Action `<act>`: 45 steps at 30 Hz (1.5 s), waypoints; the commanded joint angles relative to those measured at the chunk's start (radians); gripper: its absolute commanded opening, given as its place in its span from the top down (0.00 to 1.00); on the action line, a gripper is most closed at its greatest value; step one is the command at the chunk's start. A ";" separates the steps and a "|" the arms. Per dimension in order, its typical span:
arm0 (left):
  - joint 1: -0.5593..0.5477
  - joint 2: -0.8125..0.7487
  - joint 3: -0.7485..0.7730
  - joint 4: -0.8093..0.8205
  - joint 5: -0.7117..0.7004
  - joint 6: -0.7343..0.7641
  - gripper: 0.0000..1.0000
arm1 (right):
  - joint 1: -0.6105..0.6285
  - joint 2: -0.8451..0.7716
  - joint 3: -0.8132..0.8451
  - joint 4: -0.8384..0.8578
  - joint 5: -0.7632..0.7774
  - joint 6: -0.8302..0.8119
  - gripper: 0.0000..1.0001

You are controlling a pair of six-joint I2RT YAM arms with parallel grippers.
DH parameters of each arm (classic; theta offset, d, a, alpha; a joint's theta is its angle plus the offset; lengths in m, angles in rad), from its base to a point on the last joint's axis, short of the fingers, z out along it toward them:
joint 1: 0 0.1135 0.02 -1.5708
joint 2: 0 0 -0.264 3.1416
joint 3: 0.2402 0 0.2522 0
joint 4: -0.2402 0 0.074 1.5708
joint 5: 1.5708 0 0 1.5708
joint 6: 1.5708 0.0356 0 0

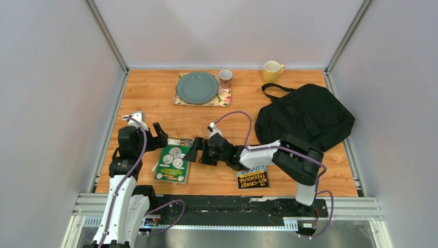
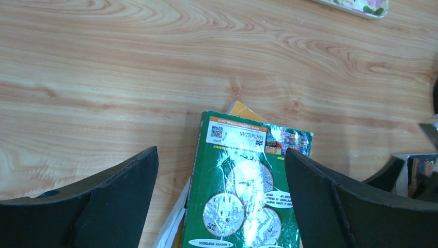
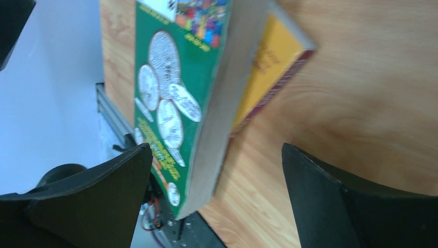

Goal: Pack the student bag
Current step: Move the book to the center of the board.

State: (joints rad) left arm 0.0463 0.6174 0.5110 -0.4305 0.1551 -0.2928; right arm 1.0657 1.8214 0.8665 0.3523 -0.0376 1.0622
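The student bag [image 1: 304,116], big, black and soft, lies at the right of the table with a strap towards the back. A green paperback [image 1: 174,160] [image 2: 243,191] [image 3: 175,77] rests on a yellow book [image 2: 240,109] [image 3: 268,57] near the front left. My left gripper [image 1: 156,139] [image 2: 221,155] hovers open by the green book's far left corner. My right gripper [image 1: 199,151] [image 3: 215,150] is open at the book's right edge, nothing between its fingers. A black book with yellow lettering [image 1: 253,178] lies under the right forearm.
At the back stands a floral tray [image 1: 223,99] with a teal plate [image 1: 197,87] and a patterned cup [image 1: 225,78]. A yellow mug [image 1: 271,71] sits behind the bag. White walls close in three sides; a metal rail runs along the front edge.
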 commanded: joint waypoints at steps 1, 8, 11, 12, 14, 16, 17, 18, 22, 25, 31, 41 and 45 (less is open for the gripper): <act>0.010 -0.044 0.000 0.041 0.008 0.003 0.01 | 0.036 0.107 0.095 0.102 -0.083 0.119 0.00; 0.010 -0.100 -0.003 0.033 -0.071 -0.005 0.01 | 0.053 0.269 0.296 0.159 -0.027 0.239 0.00; 0.012 -0.131 -0.012 0.036 -0.100 -0.008 0.01 | 0.054 0.340 0.444 0.122 -0.004 0.196 0.00; 0.010 -0.136 -0.014 0.038 -0.106 -0.009 0.01 | 0.051 0.370 0.486 0.094 -0.007 0.183 0.00; 0.012 -0.143 -0.015 0.039 -0.114 -0.009 0.01 | 0.048 0.383 0.529 0.028 0.005 0.151 0.00; 0.010 -0.148 -0.014 0.042 -0.117 -0.009 0.01 | 0.024 0.363 0.508 0.034 -0.008 0.143 0.00; 0.012 -0.151 -0.015 0.042 -0.115 -0.008 0.01 | 0.008 0.340 0.471 0.034 0.005 0.145 0.00; 0.010 -0.153 -0.019 0.045 -0.114 -0.008 0.01 | -0.028 0.276 0.394 0.025 0.027 0.142 0.00; 0.010 -0.156 -0.026 0.059 -0.068 -0.003 0.01 | -0.119 0.090 0.225 -0.023 0.053 0.018 0.00; 0.010 -0.139 -0.025 0.067 -0.029 0.009 0.01 | -0.153 -0.054 0.184 -0.099 -0.064 -0.172 0.00; 0.009 -0.053 -0.019 0.094 0.119 0.023 0.01 | -0.158 -0.443 0.063 -0.488 0.259 -0.298 0.00; -0.259 0.067 0.027 0.085 0.088 0.012 0.02 | -0.352 -1.069 -0.399 -0.763 0.331 -0.125 0.00; -0.431 0.123 0.023 0.140 0.032 -0.031 0.02 | -0.357 -1.131 -0.457 -0.863 0.334 -0.055 0.00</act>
State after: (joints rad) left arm -0.2802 0.7036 0.4980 -0.3580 0.2287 -0.2897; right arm 0.7063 0.7486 0.4286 -0.3916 0.2581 0.9195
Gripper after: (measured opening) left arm 0.983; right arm 0.996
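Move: The green book's middle lies about 11 cm to the right hand's left, 3 cm back and 3 cm below, the yellow book jutting from beneath its right side. The brown wallet is some 20 cm right of that hand and 2 cm back, on the treehouse book, which is 23 cm right and 6 cm back. From the left hand, the green book is about 6 cm right, 4 cm back and 12 cm below. Right hand shoves the green book left, then swings some 40 cm right; left hand finally moves about 10 cm right. ##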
